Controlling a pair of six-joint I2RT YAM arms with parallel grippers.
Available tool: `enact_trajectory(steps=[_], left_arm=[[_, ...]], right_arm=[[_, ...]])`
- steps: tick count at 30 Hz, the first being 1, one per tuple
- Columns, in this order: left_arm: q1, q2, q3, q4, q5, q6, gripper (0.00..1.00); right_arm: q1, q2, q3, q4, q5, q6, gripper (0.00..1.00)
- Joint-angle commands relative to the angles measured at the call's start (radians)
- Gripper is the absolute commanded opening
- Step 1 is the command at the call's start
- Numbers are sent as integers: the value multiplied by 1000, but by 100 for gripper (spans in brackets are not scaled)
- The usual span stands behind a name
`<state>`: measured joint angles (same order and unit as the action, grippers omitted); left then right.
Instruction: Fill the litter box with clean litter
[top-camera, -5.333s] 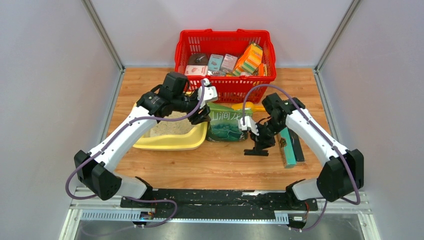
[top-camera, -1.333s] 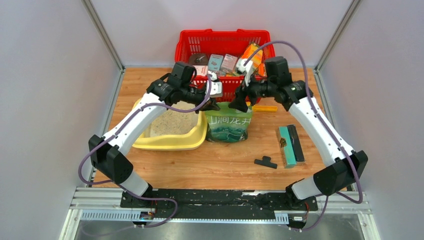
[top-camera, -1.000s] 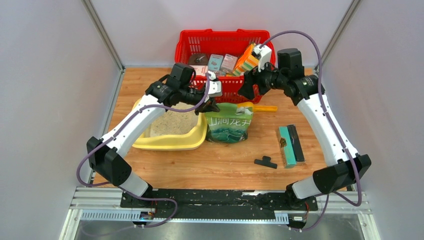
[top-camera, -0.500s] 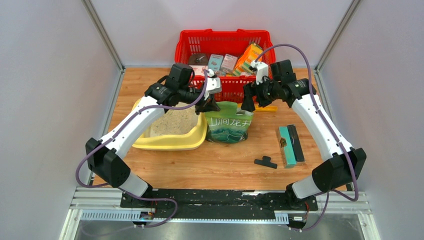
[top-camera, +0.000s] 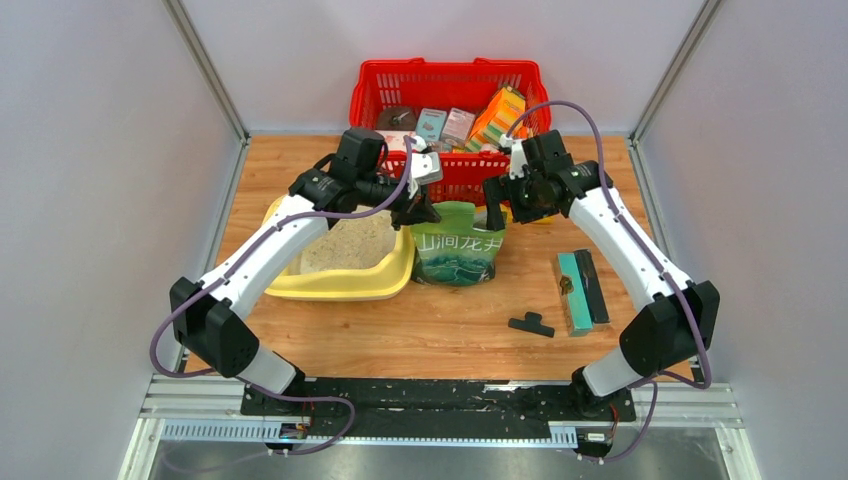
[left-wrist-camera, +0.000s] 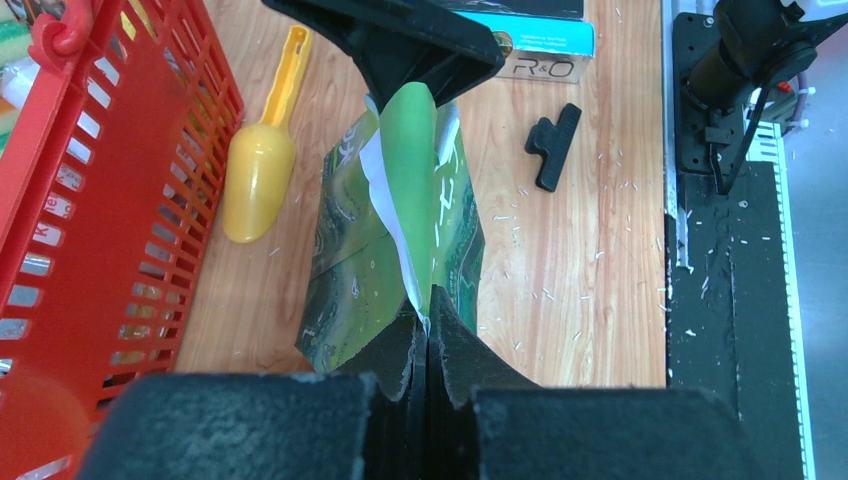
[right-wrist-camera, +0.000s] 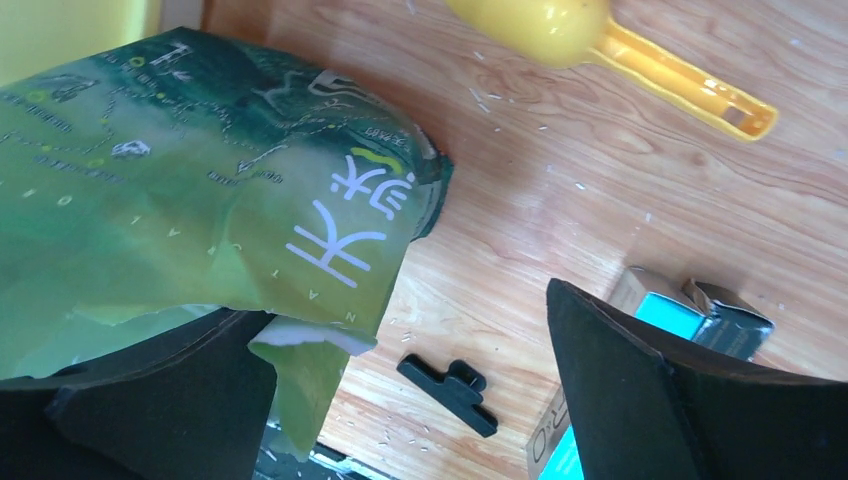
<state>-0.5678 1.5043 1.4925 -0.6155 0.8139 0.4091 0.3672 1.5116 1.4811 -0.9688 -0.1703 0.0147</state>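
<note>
The pale-yellow litter box (top-camera: 340, 288) lies left of centre, with beige clean litter (top-camera: 345, 243) heaped inside. A green bag (top-camera: 458, 248) stands just right of it. My left gripper (top-camera: 420, 212) is shut on the bag's upper left edge. The left wrist view shows that edge pinched in my left gripper (left-wrist-camera: 428, 335), the bag (left-wrist-camera: 400, 230) hanging below. My right gripper (top-camera: 494, 215) is open at the bag's upper right corner. In the right wrist view the bag (right-wrist-camera: 200, 180) has its torn flap lying against the left finger of my right gripper (right-wrist-camera: 400, 310).
A red basket (top-camera: 450, 90) full of packages stands at the back. A yellow scoop (left-wrist-camera: 258, 170) lies between basket and bag. A black clip (top-camera: 531, 323) and a teal box (top-camera: 578, 290) lie on the wood at the right. Grains are scattered on the table.
My right arm has moved up from low over the table to the bag's upper right corner, and its jaws have spread wider. The left gripper has closed on the bag.
</note>
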Motion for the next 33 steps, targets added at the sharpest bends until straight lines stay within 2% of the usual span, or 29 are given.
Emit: enact_trajectory(steps=[1, 7, 15, 17, 21, 22, 27, 28, 29, 30, 31, 32, 33], left_arm=[[-3, -81, 8, 112, 90, -49, 0], [-1, -96, -3, 134, 88, -59, 0], [-1, -116, -6, 137, 73, -36, 0], [-1, -112, -15, 141, 74, -38, 0], [-1, -104, -29, 158, 67, -58, 0], [-1, -102, -32, 157, 62, -59, 1], [-1, -89, -25, 137, 48, -53, 19], [-1, -85, -20, 128, 45, -50, 27], [-1, -84, -17, 125, 44, -50, 31], [-1, -84, -14, 122, 36, -49, 35], [-1, -84, -6, 117, 33, -47, 41], [-1, -85, -3, 112, 28, -44, 43], [2, -88, 5, 112, 19, -44, 45]], right_arm=[[53, 19, 74, -30, 277, 45, 100], [78, 3, -5, -24, 504, 11, 100], [-4, -17, 2, -73, 476, 21, 100], [-4, -34, 16, -53, 369, 33, 100], [-4, -59, 94, 16, -91, -8, 100], [-5, -65, 106, 27, -139, -10, 100], [-55, -70, 162, 47, -251, -97, 100], [-76, -61, 177, 47, -273, -114, 100], [-103, -54, 183, 41, -316, -183, 100], [-169, -50, 182, 29, -421, -235, 100], [-203, -47, 174, 28, -461, -286, 100], [-235, -48, 151, 22, -498, -344, 100], [-296, -48, 136, 6, -553, -502, 100]])
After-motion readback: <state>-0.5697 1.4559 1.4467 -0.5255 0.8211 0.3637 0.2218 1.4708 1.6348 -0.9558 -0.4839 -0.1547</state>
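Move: The left hand still pinches the left end of the green litter bag's rim, the bag's middle about 6 cm to its right and 14 cm below; the litter box is roughly 21 cm left, 4 cm ahead. From the right hand, open with one finger already in the mouth, the bag's middle lies some 10 cm left, 1 cm back and 8 cm below. The yellow scoop is about 11 cm ahead and 1 cm right of that hand, the black clip 12 cm back and 5 cm right, both some 17 cm below. With its fingers kept wide open, the right hand draws about 5 cm to the right, its tips swinging outward some 20 degrees so that the finger in the mouth spreads the rim, then goes back left and lifts up out of the bag, ending about 8 cm higher than it began. The left hand holds its pinch on the rim meanwhile, and only at the end opens its fingers nearly halfway and eases up a centimetre or so, the rim still between them. ##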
